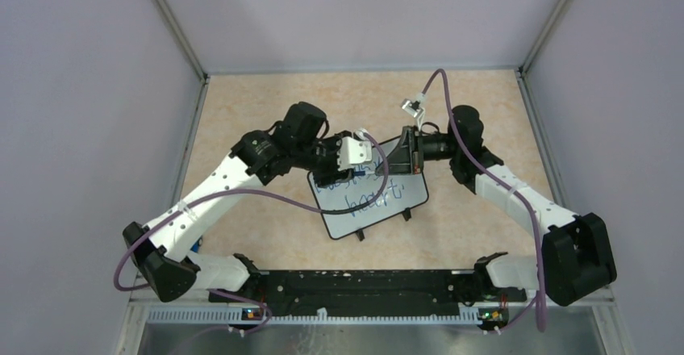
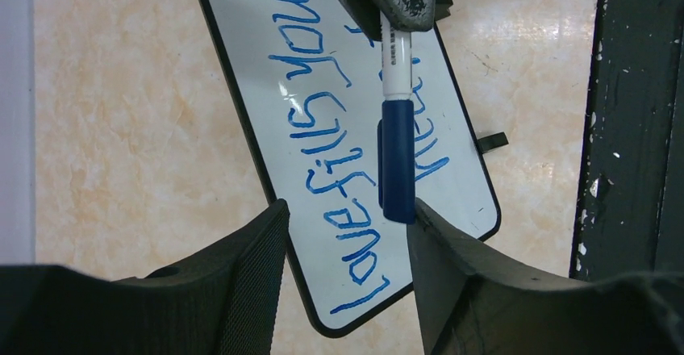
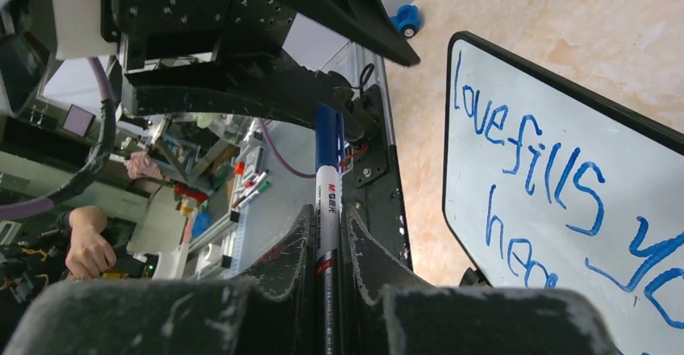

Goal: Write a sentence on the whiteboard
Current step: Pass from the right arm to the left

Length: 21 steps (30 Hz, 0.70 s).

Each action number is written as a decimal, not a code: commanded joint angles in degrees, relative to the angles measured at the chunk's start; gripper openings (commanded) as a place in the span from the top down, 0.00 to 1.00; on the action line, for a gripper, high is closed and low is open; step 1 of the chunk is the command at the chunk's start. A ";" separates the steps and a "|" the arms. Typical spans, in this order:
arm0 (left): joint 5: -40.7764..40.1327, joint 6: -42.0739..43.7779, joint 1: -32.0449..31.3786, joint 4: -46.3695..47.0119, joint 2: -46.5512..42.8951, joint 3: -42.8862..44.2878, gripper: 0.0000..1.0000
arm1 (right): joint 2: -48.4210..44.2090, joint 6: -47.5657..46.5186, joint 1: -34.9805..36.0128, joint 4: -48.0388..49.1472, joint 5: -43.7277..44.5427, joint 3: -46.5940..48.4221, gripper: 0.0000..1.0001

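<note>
The whiteboard (image 1: 379, 210) lies tilted on the tan table, and its black frame (image 2: 242, 129) and white face (image 3: 548, 234) show in both wrist views. The sentence (image 2: 339, 153), in blue marker, reads "love fills your heart" in two lines (image 3: 532, 161). My right gripper (image 3: 327, 210) is shut on a white marker (image 3: 327, 202) and holds it above the board. The marker's blue cap (image 2: 398, 161) is on. My left gripper (image 2: 347, 210) faces it with jaws wide apart. The cap's end sits at the tip of one left finger (image 2: 427, 234), not between the two. The grippers meet over the board's far edge (image 1: 387, 155).
A small blue object (image 3: 407, 20) lies on the table near the left arm's base. The black mounting rail (image 1: 355, 282) runs along the near edge. Grey enclosure walls (image 1: 97, 89) close in the table on three sides. The board's small black foot (image 2: 492, 139) sticks out.
</note>
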 commanded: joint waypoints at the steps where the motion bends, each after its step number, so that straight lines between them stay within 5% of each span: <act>1: -2.16 0.58 -2.02 1.19 1.13 0.84 0.43 | -1.10 0.44 0.75 3.05 -0.43 1.48 1.00; 21: 4.09 -4.89 -3.80 2.54 4.68 4.92 0.92 | 0.21 0.78 1.99 4.06 0.93 1.20 1.00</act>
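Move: The marker's blue capped end is almost between the left hand's open fingers, about 2 cm to the right of its hand point, 1 cm back and 2 cm lower. The right gripper's fingertips, holding the marker, are some 9 cm to the left hand's right, also 1 cm back and 2 cm lower. From the left hand the whiteboard's middle lies about 6 cm right, 1 cm ahead and 24 cm below. For the right hand the cap is straight out to its left, around 9 cm, level. The left fingers close from well open and pinch the blue cap from both sides, while the left hand eases about 2.5 cm right, down and back onto the marker's end. The right hand stays almost still and keeps its pinch on the barrel, holding the marker out level to its left for the handover. ##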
